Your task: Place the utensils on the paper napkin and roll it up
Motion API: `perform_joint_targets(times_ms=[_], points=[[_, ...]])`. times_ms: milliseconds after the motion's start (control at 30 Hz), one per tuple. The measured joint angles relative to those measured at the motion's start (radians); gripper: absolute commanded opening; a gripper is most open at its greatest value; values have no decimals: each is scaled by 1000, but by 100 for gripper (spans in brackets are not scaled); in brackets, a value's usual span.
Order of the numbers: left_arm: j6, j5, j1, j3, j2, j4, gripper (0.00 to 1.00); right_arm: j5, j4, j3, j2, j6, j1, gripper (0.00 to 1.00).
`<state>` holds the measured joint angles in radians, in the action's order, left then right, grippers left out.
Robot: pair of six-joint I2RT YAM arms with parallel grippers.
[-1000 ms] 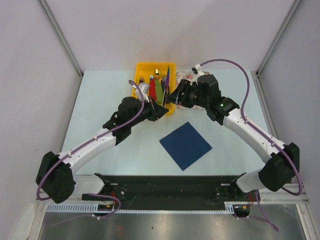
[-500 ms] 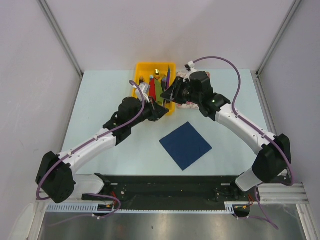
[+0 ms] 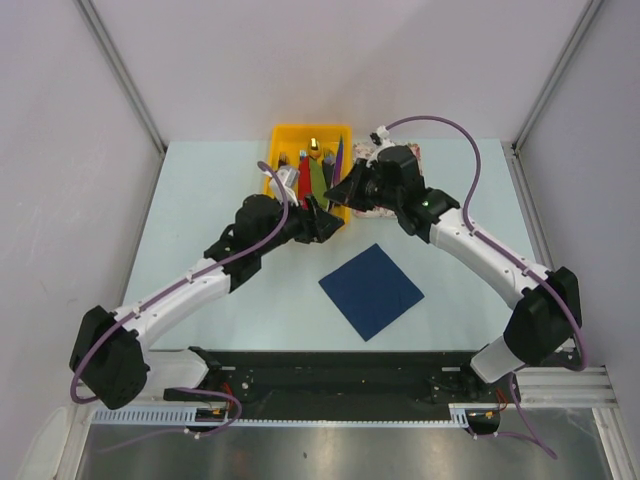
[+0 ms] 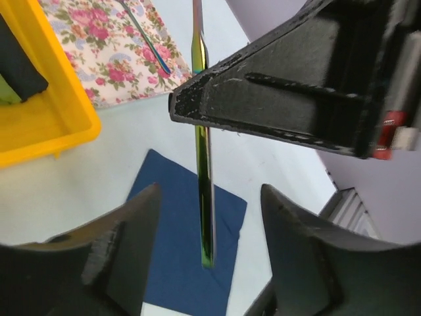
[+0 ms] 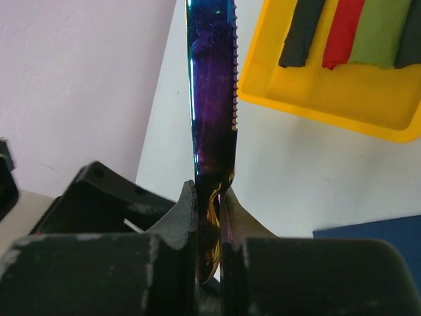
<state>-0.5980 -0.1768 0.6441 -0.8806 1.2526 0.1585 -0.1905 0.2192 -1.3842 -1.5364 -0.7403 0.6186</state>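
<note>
An iridescent purple-blue knife [image 5: 212, 99] with a serrated edge stands upright over the front right corner of the yellow bin, with my right gripper [image 5: 209, 192] shut on its handle. In the left wrist view the same knife [image 4: 204, 197] hangs edge-on between the spread fingers of my left gripper [image 4: 210, 197], which is open and does not touch it. From above, the knife [image 3: 337, 160] is a thin purple sliver between the left gripper [image 3: 325, 222] and the right gripper [image 3: 347, 190]. A second slim utensil [image 4: 150, 45] lies on the floral mat [image 4: 112, 59]. The navy paper napkin [image 3: 371, 290] lies flat and bare.
A yellow bin [image 3: 283, 135] at the back holds black, red and green bundles [image 5: 345, 29]. The floral mat [image 3: 362, 152] lies right of it, mostly under my right arm. Grey walls close in both sides of the pale table [image 3: 220, 190].
My right gripper swung left to the knife and closed on it. My left gripper, shut on the knife before, has opened off it.
</note>
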Motion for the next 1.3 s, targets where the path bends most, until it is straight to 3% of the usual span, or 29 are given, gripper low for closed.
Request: perform_joint_targets(times_ms=[33, 67, 433, 533, 800, 1000, 1300], points=[[10, 1, 0, 0, -6, -8, 96, 4, 2, 5, 1, 3, -1, 0], [19, 2, -2, 0, -14, -16, 100, 15, 0, 23, 7, 15, -3, 0], [154, 24, -195, 0, -145, -254, 100, 171, 47, 568, 239, 158, -29, 0], [203, 79, -209, -10, -148, -330, 100, 195, 71, 629, 256, 188, -42, 0], [323, 114, -250, -11, -194, -425, 100, 173, 122, 540, 223, 245, -85, 0], [347, 112, -264, -5, -236, -438, 100, 149, 88, 505, 204, 200, -72, 0], [346, 110, -294, -3, -185, -439, 100, 161, 166, 404, -2, 195, -65, 0]])
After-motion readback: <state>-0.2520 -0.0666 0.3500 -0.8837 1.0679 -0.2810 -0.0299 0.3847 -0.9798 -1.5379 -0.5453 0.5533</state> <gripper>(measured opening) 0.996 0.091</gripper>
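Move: The right gripper holds the knife by its neck, and the handle's end still stands between the left gripper's parting fingers. From the right hand the middle of the napkin lies some 12 cm back, 9 cm to its right and about 29 cm below; the flowered mat is about 22 cm ahead and 16 cm right, the yellow tray 22 cm ahead and 10 cm left. From the left hand the napkin lies roughly 7 cm back and 9 cm right. Keep the right gripper shut on the knife and swing it down about 20 cm, rightward about 11 cm and somewhat back, to over the napkin, tipping the fingers steeper by some 30 degrees; let it rise a few centimetres midway, then sink again. Meanwhile open the left gripper fully off the handle and draw it some 15 cm left, clear of the knife. ##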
